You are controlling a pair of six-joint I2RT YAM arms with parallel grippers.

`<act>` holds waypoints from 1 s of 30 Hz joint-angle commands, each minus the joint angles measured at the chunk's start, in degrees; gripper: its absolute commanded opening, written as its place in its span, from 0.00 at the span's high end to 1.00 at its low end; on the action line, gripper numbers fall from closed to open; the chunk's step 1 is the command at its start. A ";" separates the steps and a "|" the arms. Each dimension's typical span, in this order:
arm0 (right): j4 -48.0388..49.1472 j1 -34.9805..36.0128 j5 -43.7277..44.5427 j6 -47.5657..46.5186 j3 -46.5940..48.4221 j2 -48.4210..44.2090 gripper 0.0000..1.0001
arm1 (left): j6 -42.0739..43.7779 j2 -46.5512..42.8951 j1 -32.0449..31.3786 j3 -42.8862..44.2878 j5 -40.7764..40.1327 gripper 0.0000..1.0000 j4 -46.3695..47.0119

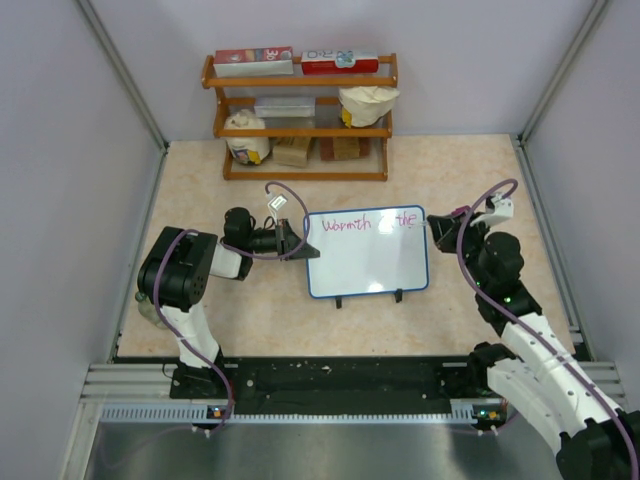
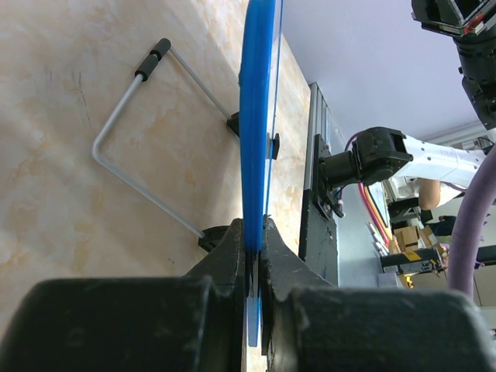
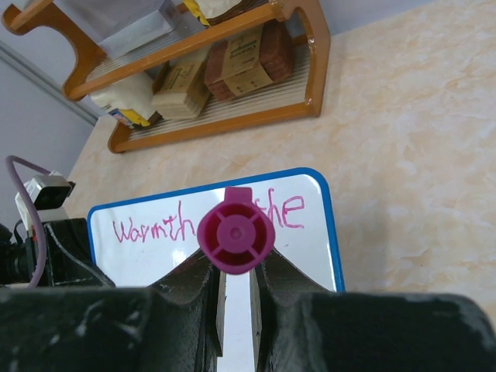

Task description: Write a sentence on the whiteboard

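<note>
The whiteboard (image 1: 367, 262) stands mid-table on its black feet, blue-framed, with pink writing "Warmth" and "the" along its top. My left gripper (image 1: 300, 247) is shut on the board's left edge; the left wrist view shows the blue frame (image 2: 256, 116) edge-on, pinched between the jaws of that gripper (image 2: 256, 248). My right gripper (image 1: 443, 232) is at the board's upper right corner, shut on a magenta marker (image 3: 235, 232). In the right wrist view the marker's butt end faces the camera and covers the writing between the two words on the board (image 3: 139, 263).
A wooden shelf rack (image 1: 300, 110) with boxes and bags stands at the back of the table, also seen in the right wrist view (image 3: 209, 101). The board's wire stand (image 2: 139, 147) lies on the tabletop behind the board. Grey walls close in both sides.
</note>
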 commanded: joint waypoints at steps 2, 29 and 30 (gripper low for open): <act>2.70 0.05 -2.97 0.63 -0.15 -1.05 1.00 | -0.30 -0.50 0.01 0.62 -1.36 1.00 -0.61; 10.17 20.26 8.27 0.19 2.84 8.53 1.00 | -0.91 -0.33 0.10 0.62 -1.27 1.00 0.27; 10.43 20.62 8.54 0.10 2.84 8.88 1.00 | -1.00 -0.33 0.01 0.62 -1.27 1.00 0.45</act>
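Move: Below and to the left of the right hand, which already holds the marker, is the blank part of the whiteboard under "Warmth": about 20 cm left, 1 cm forward and 10 cm down. "Warmth" itself is some 17 cm left and 5 cm forward, 6 cm down; "the" is about 5 cm left and 5 cm forward, also 6 cm down. From the left hand, that blank part is roughly 5 cm right, 2 cm forward and 1 cm up. Swinging left across the whiteboard from beside its right edge, the right hand carries the marker about 9 cm past "the" towards the blank part under "Warmth", slowly at first, then faster, easing some 2 cm back. It sinks slightly in the second half and turns about 13 degrees counter-clockwise, grip kept. The left hand stays still, still pinching the board's left edge. ##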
